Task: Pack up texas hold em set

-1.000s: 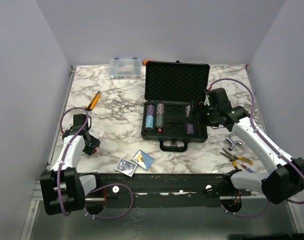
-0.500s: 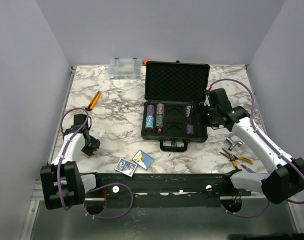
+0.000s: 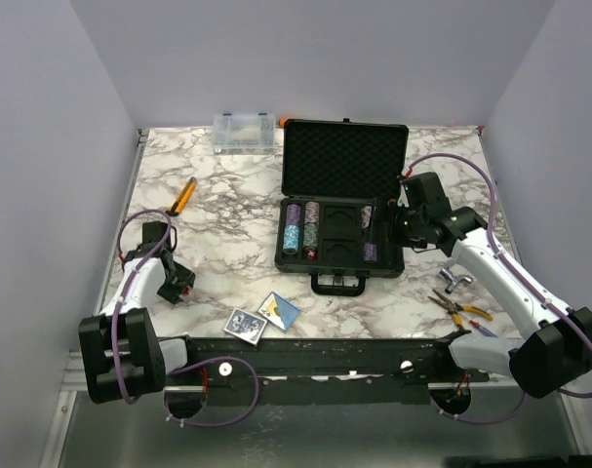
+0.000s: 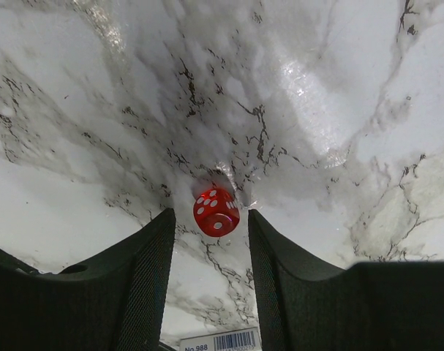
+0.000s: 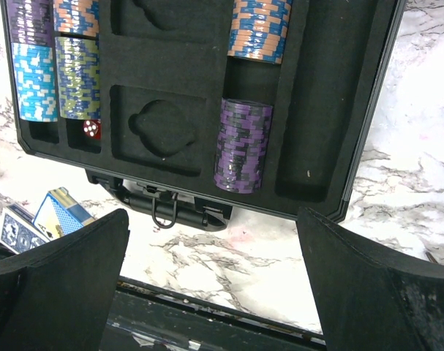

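The black case lies open mid-table, lid propped up, with chip stacks in its left slots. A purple stack and an orange stack fill a right slot. One red die rests in the tray. Two blue-white card decks lie on the marble in front of the case. My left gripper is open low over the table at the left, and a loose red die lies between its fingertips with gaps either side. My right gripper hangs wide open, holding nothing, over the case's right front.
A clear organizer box stands at the back edge. An orange-handled tool lies far left. Pliers and a small metal piece lie right of the case. The case handle points toward the arms.
The left gripper's jaws have widened a little around the die and the left arm has shifted slightly. The right arm has not moved.
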Available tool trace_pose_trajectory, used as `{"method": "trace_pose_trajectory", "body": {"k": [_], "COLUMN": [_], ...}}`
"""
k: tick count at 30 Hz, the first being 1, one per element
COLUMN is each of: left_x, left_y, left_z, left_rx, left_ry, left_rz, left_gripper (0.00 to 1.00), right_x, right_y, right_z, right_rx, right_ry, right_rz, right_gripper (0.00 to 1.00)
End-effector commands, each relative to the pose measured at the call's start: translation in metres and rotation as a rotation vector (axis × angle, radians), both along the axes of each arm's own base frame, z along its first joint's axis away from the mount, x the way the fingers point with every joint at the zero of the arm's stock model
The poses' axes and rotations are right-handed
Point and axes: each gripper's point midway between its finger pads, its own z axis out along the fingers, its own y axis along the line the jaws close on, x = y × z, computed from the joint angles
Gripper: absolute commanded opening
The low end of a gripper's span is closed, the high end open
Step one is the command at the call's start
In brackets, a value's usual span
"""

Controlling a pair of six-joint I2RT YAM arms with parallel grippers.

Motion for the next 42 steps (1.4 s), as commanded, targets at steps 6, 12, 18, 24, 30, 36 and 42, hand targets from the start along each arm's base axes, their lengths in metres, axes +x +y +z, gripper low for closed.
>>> {"method": "trace_pose_trajectory", "body": {"k": [6, 12, 18, 24, 30, 36, 42], "left_x": [0.016, 0.016, 0.012, 0.008, 0.010, 0.013, 0.014], "left_y": [0.007, 0.008, 0.006, 0.008, 0.005, -0.002, -0.011], "left_z": [0.010, 0.008, 0.004, 0.000, 0.003, 0.013, 0.025], "left_rx": [0.009, 0.007, -0.002, 0.010, 0.002, -0.023, -0.041], "left_ry": [-0.046, -0.034, -0.022, -0.009, -0.033, -0.089, -0.164], "left_rz": [0.020, 0.016, 0.005, -0.005, -0.031, -0.074, -0.113], "left_gripper": [0.40, 0.39, 0.36, 0.19, 0.00, 0.00, 0.00], "right_x": [0.002, 0.002, 0.003, 0.002, 0.003, 0.006, 0.004], "right_y": [-0.001, -0.001, -0.001, 0.001, 0.001, 0.003, 0.005], "right_z": [0.009, 0.009, 0.009, 0.010, 0.011, 0.017, 0.021], "right_rx": [-0.012, -0.013, -0.014, -0.007, -0.006, 0.005, 0.029], "right_ry": [-0.015, -0.014, -0.013, -0.011, -0.013, -0.027, -0.027], "right_rz": [0.002, 0.004, 0.005, 0.009, 0.010, 0.004, -0.002], "right_gripper": [1.00, 1.00, 1.00, 1.00, 1.00, 1.00, 1.00]}}
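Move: A red die lies on the table almost between the left hand's open fingertips, about 1 cm ahead of the hand point, 1 cm to its left and 1 cm below. The blue-white card deck is some 14 cm to the right and 9 cm nearer the base. The blue-yellow card pack is about 23 cm right and 5 cm back. From the right hand, the die is roughly 45 cm left, 7 cm back and 15 cm down. The red die on the marble is pinched between the left fingertips: the hand creeps less than 1 cm forward and left to centre on it, and the part-open fingers close from either side. Then the hand rises about 2 cm, still easing slightly forward, its fingertips tilting outward by some 5 degrees while keeping their hold. ##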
